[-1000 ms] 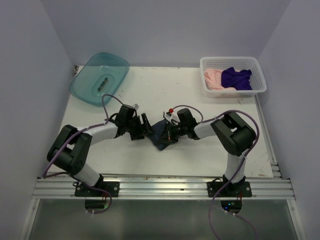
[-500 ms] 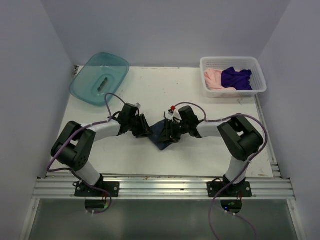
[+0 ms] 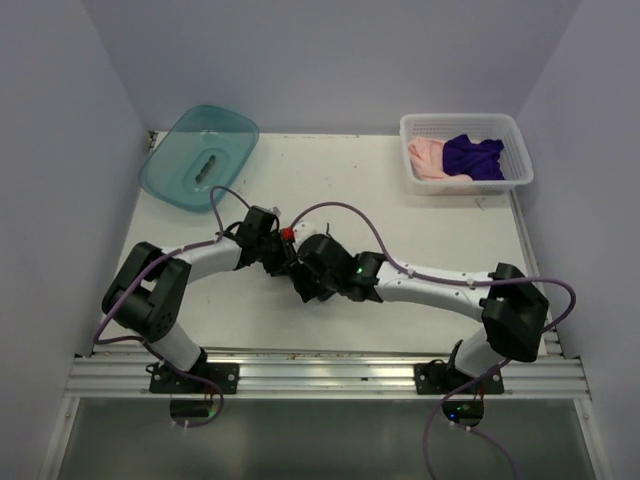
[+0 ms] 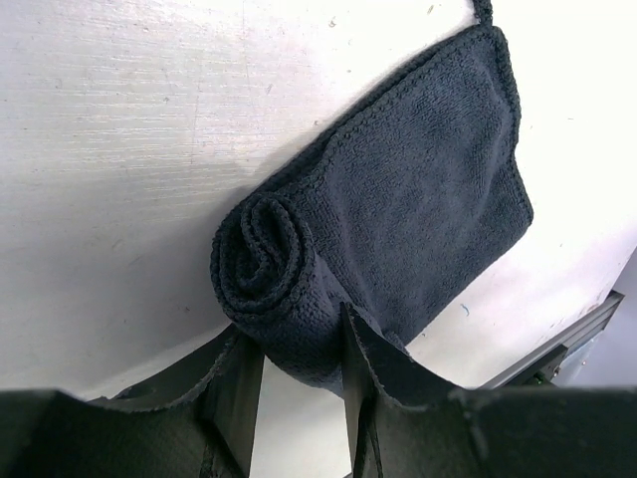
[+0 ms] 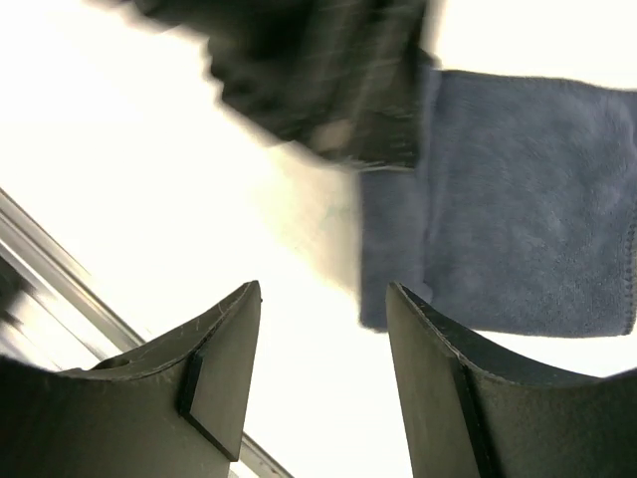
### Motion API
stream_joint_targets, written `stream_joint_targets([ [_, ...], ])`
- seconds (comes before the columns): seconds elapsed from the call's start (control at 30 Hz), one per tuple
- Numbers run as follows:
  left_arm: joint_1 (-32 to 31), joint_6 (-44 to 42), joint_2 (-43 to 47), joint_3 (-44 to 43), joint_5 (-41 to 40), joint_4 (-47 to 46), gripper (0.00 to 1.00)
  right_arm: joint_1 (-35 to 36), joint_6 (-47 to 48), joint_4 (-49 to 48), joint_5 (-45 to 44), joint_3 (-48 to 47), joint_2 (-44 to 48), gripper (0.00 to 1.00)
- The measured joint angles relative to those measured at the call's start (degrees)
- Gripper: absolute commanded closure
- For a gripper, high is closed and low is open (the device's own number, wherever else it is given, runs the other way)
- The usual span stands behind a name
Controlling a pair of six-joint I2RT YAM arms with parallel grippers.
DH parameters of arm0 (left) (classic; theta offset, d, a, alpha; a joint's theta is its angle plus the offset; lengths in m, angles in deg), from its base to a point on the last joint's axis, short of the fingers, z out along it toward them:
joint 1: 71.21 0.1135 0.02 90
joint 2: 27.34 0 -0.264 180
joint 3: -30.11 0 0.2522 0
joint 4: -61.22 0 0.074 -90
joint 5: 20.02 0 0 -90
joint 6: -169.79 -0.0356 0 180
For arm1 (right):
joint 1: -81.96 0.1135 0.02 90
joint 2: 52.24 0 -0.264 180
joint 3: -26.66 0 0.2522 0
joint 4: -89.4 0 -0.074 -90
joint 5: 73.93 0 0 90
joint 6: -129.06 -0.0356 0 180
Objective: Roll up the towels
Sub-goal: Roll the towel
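Observation:
A dark slate-blue towel lies on the white table, with its near end wound into a tight roll. My left gripper is shut on that rolled end, one finger on each side. My right gripper hovers open over the bare table just off the towel's flat edge, with nothing between its fingers. In the top view both grippers meet mid-table, the left and the right, and they hide most of the towel. A pale pink towel and a deep purple towel lie crumpled in the basket.
The white mesh basket stands at the back right. A teal plastic tub holding a small dark object sits at the back left. The right arm stretches low across the table's front. A metal rail runs along the near edge.
The right gripper opened and let go of the towel, and its arm stretched out to the left. The left gripper closed on the rolled end.

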Motion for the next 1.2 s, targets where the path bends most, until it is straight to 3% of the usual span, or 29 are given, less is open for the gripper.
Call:
stream_joint_targets([
  [0.17,0.00,0.00,0.00,-0.20,0.00,0.20,0.62,8.46,5.27,2.75,-12.81,-2.34,-3.39,0.44],
  [0.43,0.00,0.00,0.00,-0.22,0.00,0.26,0.61,11.23,9.88,3.48,-24.72,-2.56,-12.44,0.45],
  [0.63,0.00,0.00,0.00,-0.22,0.00,0.37,0.61,11.69,11.23,2.32,-28.41,-2.56,-15.76,0.58],
  [0.67,0.00,0.00,0.00,-0.22,0.00,0.39,0.60,11.69,11.34,2.05,-28.74,-2.56,-16.13,0.62],
  [0.7,0.00,0.02,0.00,-0.24,0.00,0.44,0.59,11.69,11.37,1.90,-28.87,-2.56,-16.39,0.76],
  [0.73,0.00,0.02,0.00,-0.28,0.00,0.48,0.58,11.69,11.58,1.75,-29.03,-2.56,-16.65,0.80],
  [0.83,0.00,0.04,0.00,-0.63,0.00,0.81,0.49,11.69,11.21,1.14,-29.05,-2.56,-16.90,0.94],
  [0.93,0.00,-0.04,0.02,-0.85,-0.04,1.18,0.31,11.30,10.60,-0.11,-27.78,-2.23,-16.74,1.00],
  [1.03,0.02,0.28,0.55,-0.94,-0.02,1.62,0.18,9.55,9.62,-2.08,-23.71,-0.33,-14.97,1.00],
  [1.2,0.04,-0.50,2.27,-0.96,-0.17,2.27,0.10,3.30,6.91,-4.87,-13.18,3.02,-10.34,1.00],
])
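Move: The towel roll's near end lies almost straight beneath the right hand, some 8 cm down and about 1 cm to its right. The far-left end of the roll, still between the left fingers, is around 7 cm ahead and 5 cm left of the right hand, and the flat towel's middle about 8 cm ahead and 5 cm right. From the left hand, the near end is roughly 7 cm back and 6 cm right. The roll's near end is what the right hand comes down on: it draws back slightly, sinks about 8 cm, swings its fingers some 30 degrees from forward-left towards straight forward, then pinches that end and begins to tip back, easing slightly forward and up. The left fingers keep the far-left end until this grip shuts, then open wide, letting go and rising just over 1 cm. ##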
